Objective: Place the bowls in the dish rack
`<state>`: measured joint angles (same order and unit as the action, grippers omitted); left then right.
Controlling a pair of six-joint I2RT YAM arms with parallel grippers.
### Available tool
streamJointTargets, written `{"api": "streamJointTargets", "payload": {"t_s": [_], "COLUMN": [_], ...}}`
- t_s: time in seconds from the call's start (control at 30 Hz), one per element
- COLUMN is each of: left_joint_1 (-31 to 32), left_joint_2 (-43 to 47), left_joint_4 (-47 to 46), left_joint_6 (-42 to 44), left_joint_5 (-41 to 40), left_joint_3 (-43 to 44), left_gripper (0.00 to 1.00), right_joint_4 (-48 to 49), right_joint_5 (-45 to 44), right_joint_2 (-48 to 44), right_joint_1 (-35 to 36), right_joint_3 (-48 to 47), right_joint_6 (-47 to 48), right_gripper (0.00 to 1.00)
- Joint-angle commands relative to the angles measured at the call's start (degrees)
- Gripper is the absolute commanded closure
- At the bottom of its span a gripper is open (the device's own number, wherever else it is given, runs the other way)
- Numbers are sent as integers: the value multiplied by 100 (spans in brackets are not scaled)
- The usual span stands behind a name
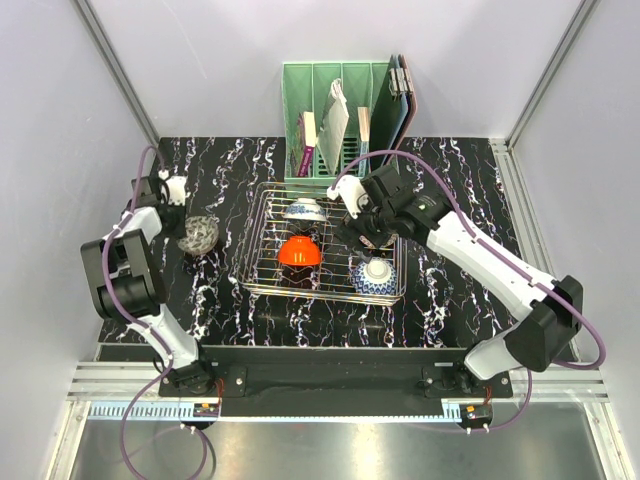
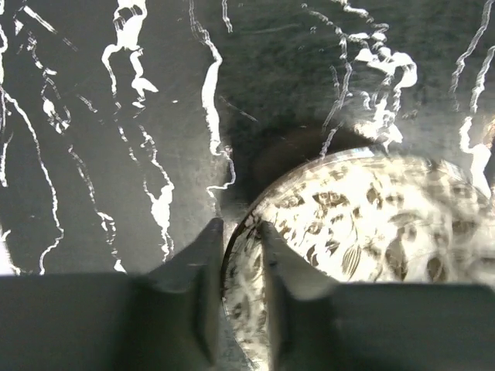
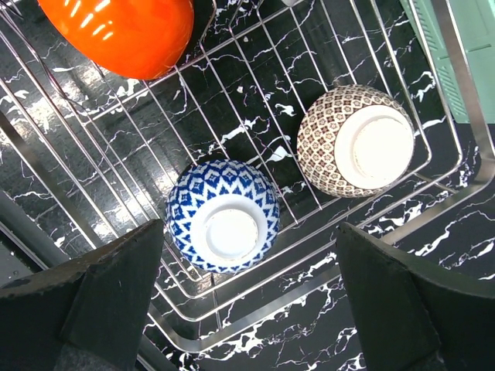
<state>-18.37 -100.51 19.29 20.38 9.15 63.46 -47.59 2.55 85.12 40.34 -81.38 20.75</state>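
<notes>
The chrome wire dish rack [image 1: 262,240] stands mid-table. In it an orange-red bowl [image 1: 298,253], a white-blue bowl [image 1: 303,210] and a blue patterned bowl [image 1: 375,277] rest upside down. My right gripper [image 1: 366,240] hovers open over the rack's right side. In its wrist view the blue bowl [image 3: 224,216], a cream lattice bowl [image 3: 356,141] and the orange-red bowl [image 3: 120,31] lie below the gripper [image 3: 255,309]. Left of the rack, my left gripper [image 1: 188,238] is shut on the rim of a grey leaf-patterned bowl [image 1: 201,234]; one finger is inside the bowl [image 2: 371,224] and one outside.
A green slotted organizer [image 1: 335,115] with books and dark boards [image 1: 395,100] stands behind the rack. Grey walls with metal posts close in the left, right and back. The black marbled table top [image 1: 230,170] shows around the rack.
</notes>
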Motion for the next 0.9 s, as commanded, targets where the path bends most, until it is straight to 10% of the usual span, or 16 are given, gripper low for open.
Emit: {"api": "streamJointTargets", "payload": {"t_s": [0.0,0.43,0.87], "left_joint_1": [27,18,1247], "left_joint_2": [207,1032,2729], "left_joint_4": [-206,276,1604], "left_joint_6": [-69,-87,-359], "left_joint_5": [-27,551,4268], "left_joint_3": [35,-19,1159], "left_gripper": [93,100,100], "right_joint_4": [57,110,-953], "right_joint_5": [-61,289,4697], "right_joint_2": [-312,74,1507], "right_joint_1": [-26,-43,-509], "right_joint_3": [-88,-395,-3013], "right_joint_6": [-27,-457,-1301], "right_gripper": [0,0,0]}}
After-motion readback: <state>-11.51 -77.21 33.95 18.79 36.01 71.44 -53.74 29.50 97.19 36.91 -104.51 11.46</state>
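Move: The black-and-white bowl stands on the table right beside the left gripper, which is at its left rim: its middle is about 5 cm to the right, level fore and aft and 2 cm lower. In the rack at roughly the same height, the orange bowl lies 32 cm to the right and 4 cm back, the blue-flowered bowl 33 cm right and 7 cm ahead. From the right gripper the black-and-white bowl is some 42 cm left, 9 cm ahead and 17 cm below. Shut the left fingers the rest of the way to pinch the bowl's left rim, then, after a small rise, sweep the bowl up about 19 cm and some 13 cm right towards the rack, turning the gripper clockwise and tipping its fingers up. Once that lift is under way, bring the open right gripper about 8 cm left and 7 cm up towards the bowl, its fingers swinging leftward. ##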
